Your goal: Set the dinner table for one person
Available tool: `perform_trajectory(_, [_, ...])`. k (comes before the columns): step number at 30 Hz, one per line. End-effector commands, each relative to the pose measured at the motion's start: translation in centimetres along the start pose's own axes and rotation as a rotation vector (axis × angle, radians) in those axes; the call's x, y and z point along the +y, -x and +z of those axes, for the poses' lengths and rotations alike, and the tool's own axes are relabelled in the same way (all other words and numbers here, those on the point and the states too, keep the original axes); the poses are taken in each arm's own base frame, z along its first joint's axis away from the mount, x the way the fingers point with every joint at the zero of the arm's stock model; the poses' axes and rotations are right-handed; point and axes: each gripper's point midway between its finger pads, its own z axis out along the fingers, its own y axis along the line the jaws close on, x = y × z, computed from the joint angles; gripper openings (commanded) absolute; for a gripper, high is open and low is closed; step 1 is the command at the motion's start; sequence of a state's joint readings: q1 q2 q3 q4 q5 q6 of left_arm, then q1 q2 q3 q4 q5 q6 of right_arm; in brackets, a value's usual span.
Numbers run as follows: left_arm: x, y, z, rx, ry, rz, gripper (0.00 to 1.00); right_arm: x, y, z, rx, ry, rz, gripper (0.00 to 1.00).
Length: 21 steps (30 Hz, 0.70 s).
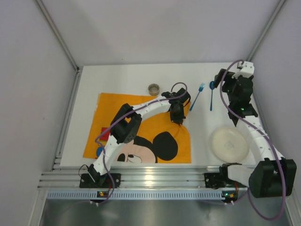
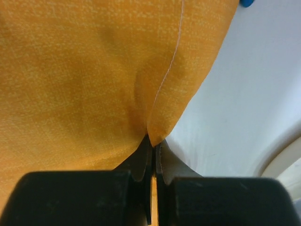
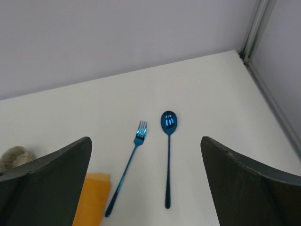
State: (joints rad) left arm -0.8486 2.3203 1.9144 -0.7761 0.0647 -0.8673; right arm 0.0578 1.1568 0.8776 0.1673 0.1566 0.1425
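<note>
The white dinner table (image 1: 122,77) carries an orange Mickey Mouse placemat (image 1: 141,132). My left gripper (image 1: 178,118) is shut on a fold of the placemat's right edge (image 2: 154,141), and the cloth (image 2: 84,70) bunches up from the pinch. A blue fork (image 1: 197,96) and a blue spoon (image 1: 211,96) lie side by side on the table to the right of the mat. My right gripper (image 1: 219,84) hovers open high above the table, holding nothing. In the right wrist view the fork (image 3: 127,176) and spoon (image 3: 168,155) lie ahead between its wide fingers (image 3: 146,141).
A cream plate (image 1: 229,142) sits on the table at the right, near the right arm's base; its rim (image 2: 282,160) shows beside the pinched cloth. A small round cup (image 1: 154,89) stands behind the mat. Walls close off the left, right and far sides.
</note>
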Motion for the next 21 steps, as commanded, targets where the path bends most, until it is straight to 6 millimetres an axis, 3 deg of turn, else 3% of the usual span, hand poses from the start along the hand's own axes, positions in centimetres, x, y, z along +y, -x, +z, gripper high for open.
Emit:
perform_trajectory(1, [-2.8,0.3,0.3,0.022,-0.071,-0.089,0.0,1.0,-2.0,-0.6,0.123,-0.025,0.229,1.0])
perform_trajectory(2, [-4.4,1.2,0.1,-0.001,-0.135,-0.092,0.0,0.1,-3.9,-1.1,0.196,-0.096,0.303,1.0])
perform_trajectory(3, [-5.2,1.6,0.3,-0.006,-0.165,-0.097,0.17,1.2,-3.8,-0.9,0.211,-0.049,0.373,1.0])
perform_trajectory(4, [-6.2,2.1,0.0,-0.017,-0.196,-0.109,0.37,1.8,-4.7,-0.3,0.251,-0.002,0.384,1.0])
perform_trajectory(5, [-6.9,2.6,-0.4,-0.026,-0.221,-0.11,0.69,4.0,-5.1,-0.4,0.301,0.112,0.395,1.0])
perform_trajectory(6, [-8.4,3.7,-2.1,-0.062,-0.262,-0.106,0.98,4.8,-4.3,0.0,0.312,0.153,0.392,1.0])
perform_trajectory(8, [-9.0,4.9,-4.6,-0.117,-0.28,-0.111,0.98,5.1,-6.9,0.5,0.447,0.127,0.393,1.0])
perform_trajectory(9, [-8.9,5.3,-5.8,-0.138,-0.284,-0.116,0.98,5.3,-5.2,1.2,0.438,0.129,0.386,1.0])
perform_trajectory(10, [-9.4,6.1,-9.4,-0.189,-0.317,-0.118,0.98,5.4,-6.5,2.0,0.49,0.125,0.374,1.0])
perform_trajectory(12, [-6.9,6.5,-11.4,-0.226,-0.267,-0.154,0.98,7.5,-5.2,2.6,0.519,0.238,0.368,1.0])
perform_trajectory(13, [-6.4,7.0,-15.3,-0.274,-0.295,-0.169,0.98,8.3,-6.3,3.3,0.564,0.272,0.377,1.0])
perform_trajectory(14, [-3.4,6.9,-15.5,-0.279,-0.242,-0.2,0.98,9.8,-6.2,3.2,0.586,0.34,0.387,1.0])
perform_trajectory(15, [-1.8,7.0,-16.6,-0.299,-0.22,-0.218,0.98,10.9,-4.9,3.8,0.566,0.374,0.389,1.0])
perform_trajectory(16, [0.6,7.3,-17.5,-0.352,-0.159,-0.231,0.98,12.9,-6.0,4.2,0.601,0.409,0.378,1.0])
perform_trajectory(17, [3.7,6.9,-20.0,-0.397,-0.124,-0.259,0.98,14.1,-6.3,4.5,0.616,0.424,0.37,1.0])
perform_trajectory(18, [5.7,6.6,-20.7,-0.423,-0.084,-0.272,0.98,15.7,-4.7,5.2,0.59,0.456,0.359,1.0])
perform_trajectory(19, [8.4,6.6,-21.9,-0.487,-0.011,-0.282,0.98,17.9,-7.1,5.8,0.655,0.468,0.341,1.0])
perform_trajectory(20, [11.9,5.4,-21.3,-0.481,0.067,-0.301,0.98,18.9,-8.0,5.9,0.698,0.465,0.33,1.0])
perform_trajectory(21, [13.3,4.8,-24.0,-0.537,0.055,-0.317,0.98,20.7,-6.3,6.7,0.665,0.495,0.321,1.0])
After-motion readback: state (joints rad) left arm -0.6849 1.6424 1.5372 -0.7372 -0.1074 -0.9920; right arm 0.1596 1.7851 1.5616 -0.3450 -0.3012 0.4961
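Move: The left fingers, shut on the orange cloth's right part just above the table, have the cup about 20 cm ahead and 15 cm left; the cloth's middle lies roughly 21 cm left and 3 cm back. From the right hand, held high, the cup is some 36 cm left, 10 cm ahead and 25 cm below. The fork lies about 6 cm ahead and 8 cm left, the spoon 6 cm ahead and 1 cm left, both about 27 cm below. Left hand releases the cloth and rises 18 cm, veering left; open right swings left-forward some 15 cm towards cup. ##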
